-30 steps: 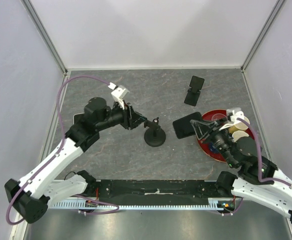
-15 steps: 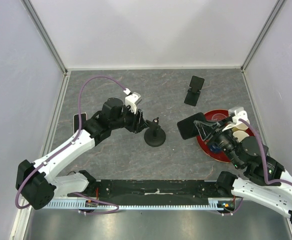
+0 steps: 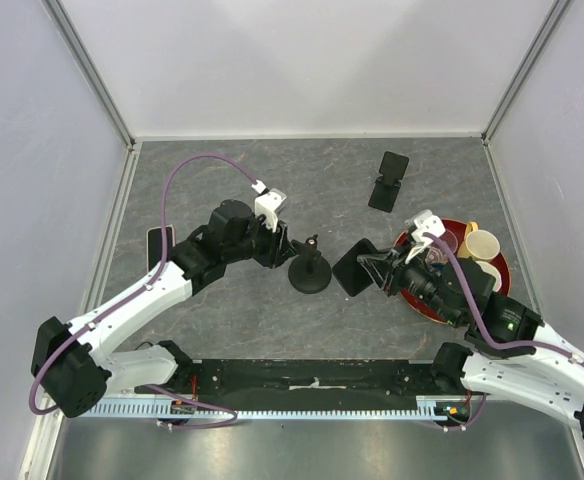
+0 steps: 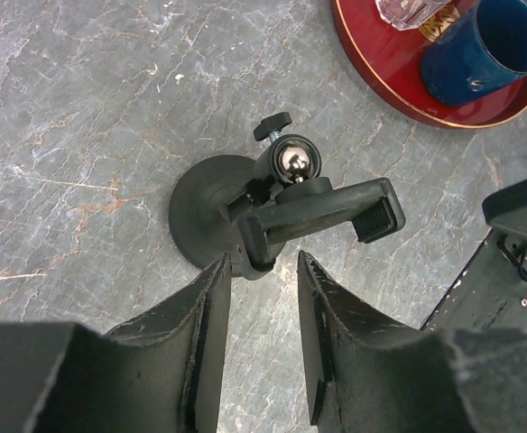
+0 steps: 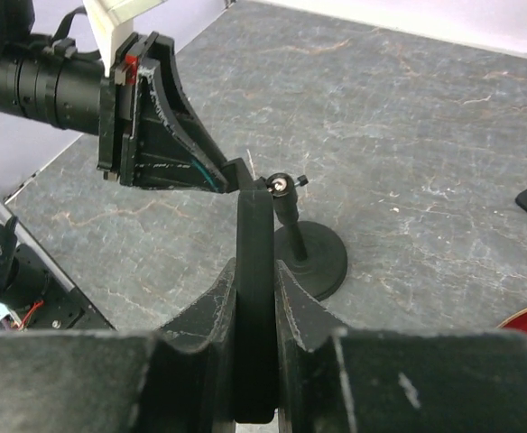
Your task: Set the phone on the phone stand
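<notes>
The black phone stand (image 3: 310, 272) has a round base, a ball joint and a clamp, and stands mid-table. In the left wrist view its clamp (image 4: 322, 210) lies crosswise just beyond my fingertips. My left gripper (image 3: 284, 243) (image 4: 262, 266) is open, its tips either side of the clamp's near end. My right gripper (image 3: 377, 268) (image 5: 254, 271) is shut on the black phone (image 3: 350, 268), held on edge (image 5: 253, 234) just right of the stand (image 5: 310, 257) and above the table.
A red tray (image 3: 420, 303) with cups stands at the right; its rim (image 4: 372, 63), a blue mug (image 4: 489, 45) and a glass show in the left wrist view. A black folded device (image 3: 387, 180) lies at the back. Another phone (image 3: 157, 243) lies at the left.
My right gripper has carried the phone left, from over the tray's edge to beside the stand. My left gripper has closed in on the stand's clamp.
</notes>
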Robot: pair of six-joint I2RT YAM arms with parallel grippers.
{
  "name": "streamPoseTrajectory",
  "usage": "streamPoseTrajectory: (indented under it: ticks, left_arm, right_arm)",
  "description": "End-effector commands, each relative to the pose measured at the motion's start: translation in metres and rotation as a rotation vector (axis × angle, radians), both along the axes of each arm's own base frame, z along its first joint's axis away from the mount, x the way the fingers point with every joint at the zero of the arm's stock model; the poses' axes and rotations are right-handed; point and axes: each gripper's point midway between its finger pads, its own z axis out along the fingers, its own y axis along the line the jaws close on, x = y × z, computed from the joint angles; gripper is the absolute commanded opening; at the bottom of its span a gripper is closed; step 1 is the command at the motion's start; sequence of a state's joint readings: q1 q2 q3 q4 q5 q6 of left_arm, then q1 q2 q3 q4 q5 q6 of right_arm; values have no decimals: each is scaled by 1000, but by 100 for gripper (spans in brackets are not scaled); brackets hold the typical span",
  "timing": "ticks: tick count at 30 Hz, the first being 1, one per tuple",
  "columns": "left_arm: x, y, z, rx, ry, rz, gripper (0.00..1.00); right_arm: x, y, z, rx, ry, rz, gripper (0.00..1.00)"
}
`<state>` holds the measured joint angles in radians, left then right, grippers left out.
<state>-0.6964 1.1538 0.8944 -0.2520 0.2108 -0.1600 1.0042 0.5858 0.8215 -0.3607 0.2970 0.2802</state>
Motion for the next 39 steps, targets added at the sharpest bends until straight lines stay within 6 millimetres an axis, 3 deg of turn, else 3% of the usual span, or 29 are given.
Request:
streamPoseTrajectory:
  ticks: [1, 10, 19, 22, 23, 25, 30, 39]
  left_arm:
    - [12, -5, 9, -3, -80, -4, 40]
    - [12, -5, 5, 14, -83, -8, 39]
    - [11, -5, 1, 35, -73, -22, 16]
    - [11, -3, -3, 57, -62, -16, 20]
    - [11, -2, -4, 59, -61, -14, 27]
    - [11, -2, -4, 58, -62, -12, 31]
    - [11, -4, -5, 68, -64, -14, 30]
    - [13, -5, -2, 72, -79, -20, 12]
  right_arm:
    - [-7, 12, 49, 124, -81, 72, 0]
    - [-7, 27, 46, 120, -73, 120, 0]
    - [-8, 48, 38, 29, -42, 198, 0]
    - [-9, 52, 47, 32, -38, 212, 0]
    - [-10, 53, 48, 35, -39, 222, 0]
    - [-13, 52, 52, 47, -44, 232, 0]
    - [-17, 51, 53, 56, -48, 243, 0]
    - [-12, 60, 30, -29, -16, 260, 0]
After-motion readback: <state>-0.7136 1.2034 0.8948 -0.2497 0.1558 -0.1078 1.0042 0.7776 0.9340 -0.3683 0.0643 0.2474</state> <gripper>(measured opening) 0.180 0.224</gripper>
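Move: The phone stand's clamp is right at the left fingertips, its middle about 3 cm to the right, 1 cm back and 1 cm lower; the round base sits some 14 cm below, 3 cm right and 1 cm ahead. From the right hand, which holds the phone, that clamp is roughly 12 cm left, 8 cm ahead and 12 cm lower. The red plate lies about 21 cm right and 8 cm ahead of this hand, the folding holder 7 cm right and 30 cm ahead. The left fingers, first open around the clamp's near jaw, close on it and pinch it, easing open briefly before closing again as the hand sinks about 2 cm. Meanwhile the right hand keeps its grip on the phone and carries it about 5 cm left towards the clamp, drifting slightly back, dipping 2 cm and rising again, and turning a good 10 degrees counter-clockwise. ##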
